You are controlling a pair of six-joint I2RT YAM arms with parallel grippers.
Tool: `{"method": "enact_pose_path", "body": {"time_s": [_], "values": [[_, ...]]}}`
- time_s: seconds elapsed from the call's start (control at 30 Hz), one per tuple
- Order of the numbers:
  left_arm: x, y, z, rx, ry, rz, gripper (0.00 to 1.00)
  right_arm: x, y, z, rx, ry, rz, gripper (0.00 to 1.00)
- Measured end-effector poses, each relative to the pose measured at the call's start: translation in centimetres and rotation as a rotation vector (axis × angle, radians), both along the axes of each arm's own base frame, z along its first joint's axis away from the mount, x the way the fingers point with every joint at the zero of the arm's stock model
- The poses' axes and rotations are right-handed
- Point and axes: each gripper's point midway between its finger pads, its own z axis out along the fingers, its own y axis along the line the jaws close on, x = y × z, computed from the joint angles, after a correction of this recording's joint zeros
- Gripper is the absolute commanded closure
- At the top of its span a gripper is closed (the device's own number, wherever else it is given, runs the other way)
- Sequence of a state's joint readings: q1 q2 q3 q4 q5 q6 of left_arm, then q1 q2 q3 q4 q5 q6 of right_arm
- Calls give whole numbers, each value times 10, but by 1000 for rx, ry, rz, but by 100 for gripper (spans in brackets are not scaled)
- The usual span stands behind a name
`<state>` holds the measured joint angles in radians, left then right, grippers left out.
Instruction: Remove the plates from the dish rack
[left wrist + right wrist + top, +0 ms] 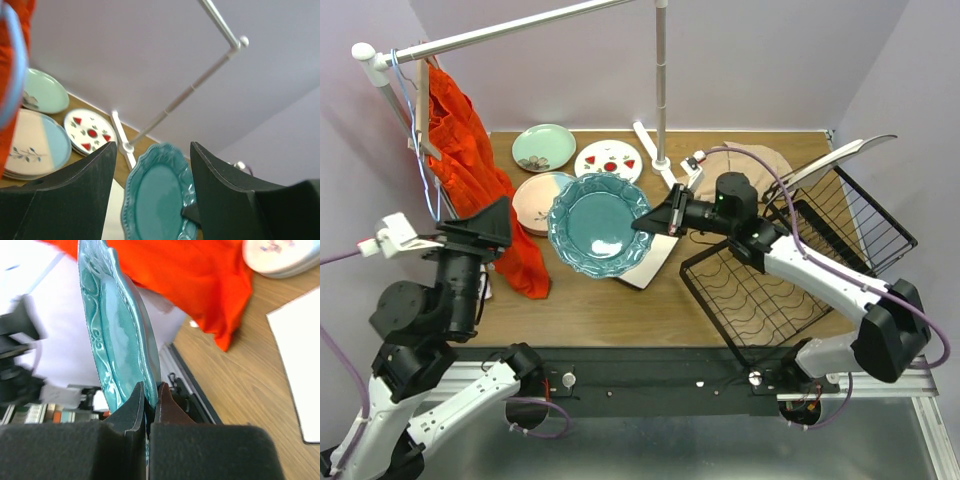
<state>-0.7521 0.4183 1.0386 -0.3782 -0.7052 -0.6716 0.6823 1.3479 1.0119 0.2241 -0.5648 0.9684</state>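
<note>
My right gripper [655,222] is shut on the rim of the teal scalloped plate [598,222], holding it tilted above the table's middle. In the right wrist view both fingers pinch the plate's [112,325] edge at the right gripper [150,392]. My left gripper [502,220] stands open just left of the plate, nothing between its fingers [90,195]; the teal plate [157,200] shows beyond them. The black dish rack [770,290] lies at the right, with a pale plate [840,160] leaning at its far side. Pale green [544,147], red-spotted [608,160], pink-and-blue [530,200] and white square [650,265] plates lie on the table.
An orange garment [470,170] hangs from the white clothes rail [660,80] at the left, close to my left gripper. A beige cloth [740,160] lies behind the rack. The rail's foot [655,155] stands at the table's back.
</note>
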Motion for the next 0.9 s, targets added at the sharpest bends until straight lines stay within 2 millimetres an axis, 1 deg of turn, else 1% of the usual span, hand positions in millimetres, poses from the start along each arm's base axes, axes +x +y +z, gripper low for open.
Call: {"method": "enact_pose_path", "body": {"time_s": [0.03, 0.1, 0.17, 0.23, 0.3, 0.4, 0.47, 0.57, 0.63, 0.73, 0.9], "values": [[-3, 10, 9, 2, -12, 33, 31, 1, 2, -6, -12, 12, -2, 99], [-9, 26, 24, 13, -35, 88, 31, 7, 8, -27, -56, 56, -26, 99], [-11, 33, 34, 24, -48, 113, 31, 6, 15, -45, -97, 93, -33, 99], [-11, 34, 42, 50, -56, 123, 31, 3, 24, -63, -136, 122, -33, 99], [-8, 32, 45, 74, -54, 127, 31, -5, 34, -81, -177, 146, -25, 99], [-3, 27, 42, 114, -41, 126, 31, -20, 49, -108, -242, 179, -8, 99], [-1, 24, 39, 131, -37, 120, 31, -33, 60, -133, -300, 203, 9, 99], [-2, 24, 38, 140, -41, 115, 31, -48, 67, -160, -374, 225, 16, 99], [-3, 25, 39, 137, -48, 113, 31, -56, 69, -172, -412, 232, 14, 99], [-5, 27, 41, 132, -56, 114, 31, -62, 73, -181, -439, 232, 7, 99], [-6, 26, 41, 131, -58, 110, 31, -61, 75, -195, -482, 216, -47, 99]]}}
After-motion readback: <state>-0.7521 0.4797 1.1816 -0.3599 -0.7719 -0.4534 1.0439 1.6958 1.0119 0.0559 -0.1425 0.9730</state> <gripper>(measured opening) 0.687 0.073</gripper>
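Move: The right hand holds the teal plate by its right rim. The bare patch of table it is taken to lies about 30 cm below, 15 cm left and 4 cm back from this hand. The square plate lies about 14 cm ahead and 4 cm left of the hand, the red cloth's lower end about 30 cm left and nearly level. From the empty left hand, the patch is some 43 cm below, 8 cm right and 1 cm ahead. Downwards first and foremost, the right hand carries the teal plate some 20 cm towards the bare table, going left and then back as well, and easing off near the end. Its left-pointing fingers keep their pinch on the right rim and tip nearly 30 degrees down. The left hand, empty and still open, lifts about 4 cm and drifts a little left. ##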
